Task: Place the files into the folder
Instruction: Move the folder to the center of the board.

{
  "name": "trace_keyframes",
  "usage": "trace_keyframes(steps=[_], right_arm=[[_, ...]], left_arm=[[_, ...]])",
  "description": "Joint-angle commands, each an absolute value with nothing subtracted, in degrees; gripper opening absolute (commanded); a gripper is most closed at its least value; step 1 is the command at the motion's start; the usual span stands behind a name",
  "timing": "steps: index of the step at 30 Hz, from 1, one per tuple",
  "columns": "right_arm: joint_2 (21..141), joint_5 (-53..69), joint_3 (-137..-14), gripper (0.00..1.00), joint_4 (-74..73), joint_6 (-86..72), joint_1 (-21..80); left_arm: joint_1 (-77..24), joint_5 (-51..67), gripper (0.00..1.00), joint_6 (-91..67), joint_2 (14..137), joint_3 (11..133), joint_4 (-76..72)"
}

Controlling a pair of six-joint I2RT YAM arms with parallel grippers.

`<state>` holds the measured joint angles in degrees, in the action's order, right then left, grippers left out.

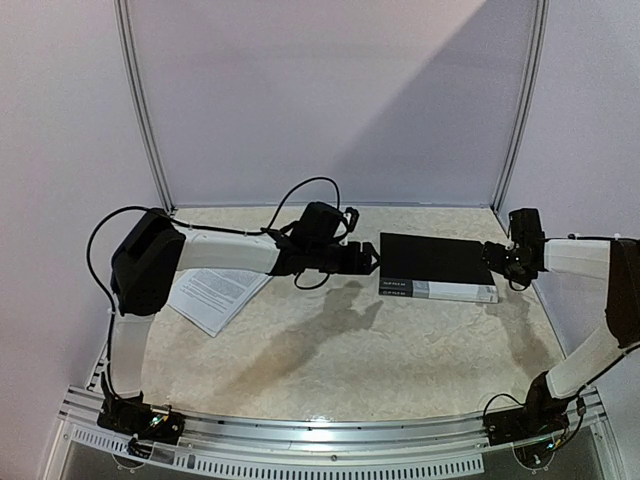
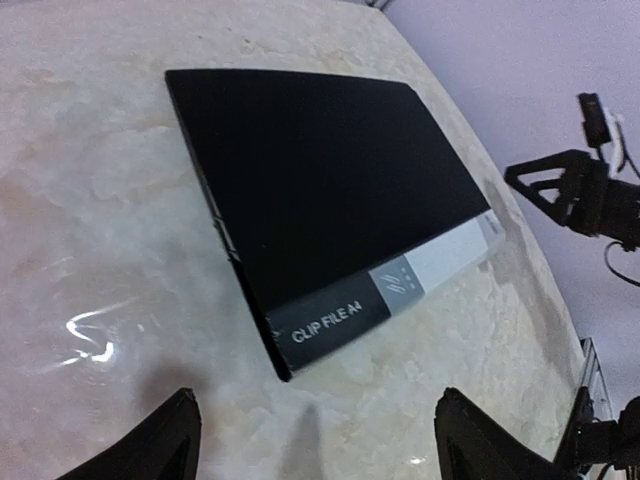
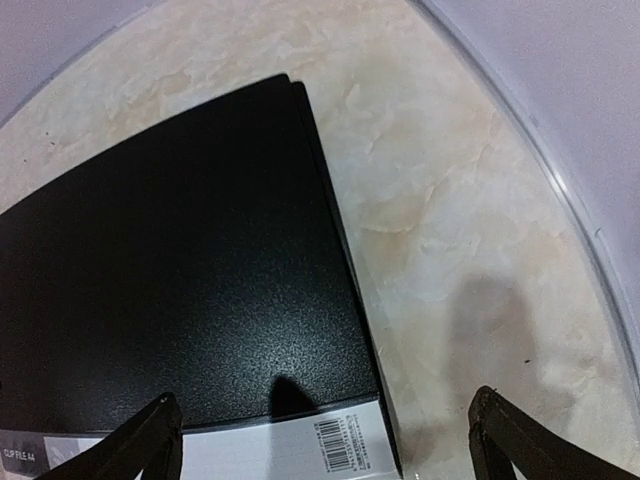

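The folder [image 1: 435, 262] lies flat and closed at the back right of the table, black with a white labelled strip along its near edge. In the left wrist view the folder [image 2: 330, 190] sits just ahead of my left gripper [image 2: 315, 425], which is open with only tabletop between its fingers. My left gripper [image 1: 372, 262] is at the folder's left end. My right gripper [image 1: 492, 256] is at the folder's right end. It is open, and the folder's [image 3: 180, 280] right edge and barcode corner lie below, between its fingers [image 3: 160, 430]. The files [image 1: 215, 295], white printed sheets, lie at the left, partly under my left arm.
The cream marbled table [image 1: 330, 360] is enclosed by a curved metal rail [image 1: 145, 120] and pale walls at the back and sides. My right gripper [image 2: 560, 190] shows at the far edge of the left wrist view. A black cable [image 1: 300, 195] loops over the left arm.
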<state>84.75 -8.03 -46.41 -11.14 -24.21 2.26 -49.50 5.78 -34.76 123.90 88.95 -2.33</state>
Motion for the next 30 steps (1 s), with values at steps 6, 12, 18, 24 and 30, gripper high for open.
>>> trace_keyframes(steps=[6,12,18,24,30], right_arm=[[91.67,4.83,-42.23,0.94,-5.66,-26.12,1.39],[89.9,8.78,-35.6,0.88,0.28,-26.57,1.39],[85.14,16.21,-27.35,0.7,5.88,-28.03,3.74],[81.17,19.25,-20.97,0.51,9.95,-28.93,10.33],[78.68,21.08,-18.67,0.32,15.76,-32.51,18.09]], left_arm=[[-51.24,12.55,0.8,-38.33,128.05,89.84,-3.65],[-51.0,8.25,0.79,-39.48,127.01,88.18,-2.01],[-49.08,5.9,0.79,-38.08,124.71,86.11,-0.84],[-45.73,2.58,0.79,-35.03,122.48,84.3,-0.18],[-41.19,2.66,0.79,-34.81,121.8,86.55,4.41]])
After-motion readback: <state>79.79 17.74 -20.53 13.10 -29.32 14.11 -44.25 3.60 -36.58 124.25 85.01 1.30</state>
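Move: The folder's near right corner is almost beneath the right hand, about 2 cm back, 1 cm to the right and 7 cm down; the folder's middle is roughly 9 cm ahead and 14 cm left. From the left hand, the folder's middle is about 10 cm ahead, 19 cm right and 9 cm below. The loose papers lie some 36 cm left of that hand and 4 cm farther out. The right fingers close partway onto the folder's near right corner and drag it left and back: the hand first drops about 6 cm beside the spine's end, then sweeps left and back, some 14 cm left overall, turning counter-clockwise and rolling its left side up. The left hand, open and clear of the folder, draws back slightly, sinks 5 cm, then swings left and forward. ##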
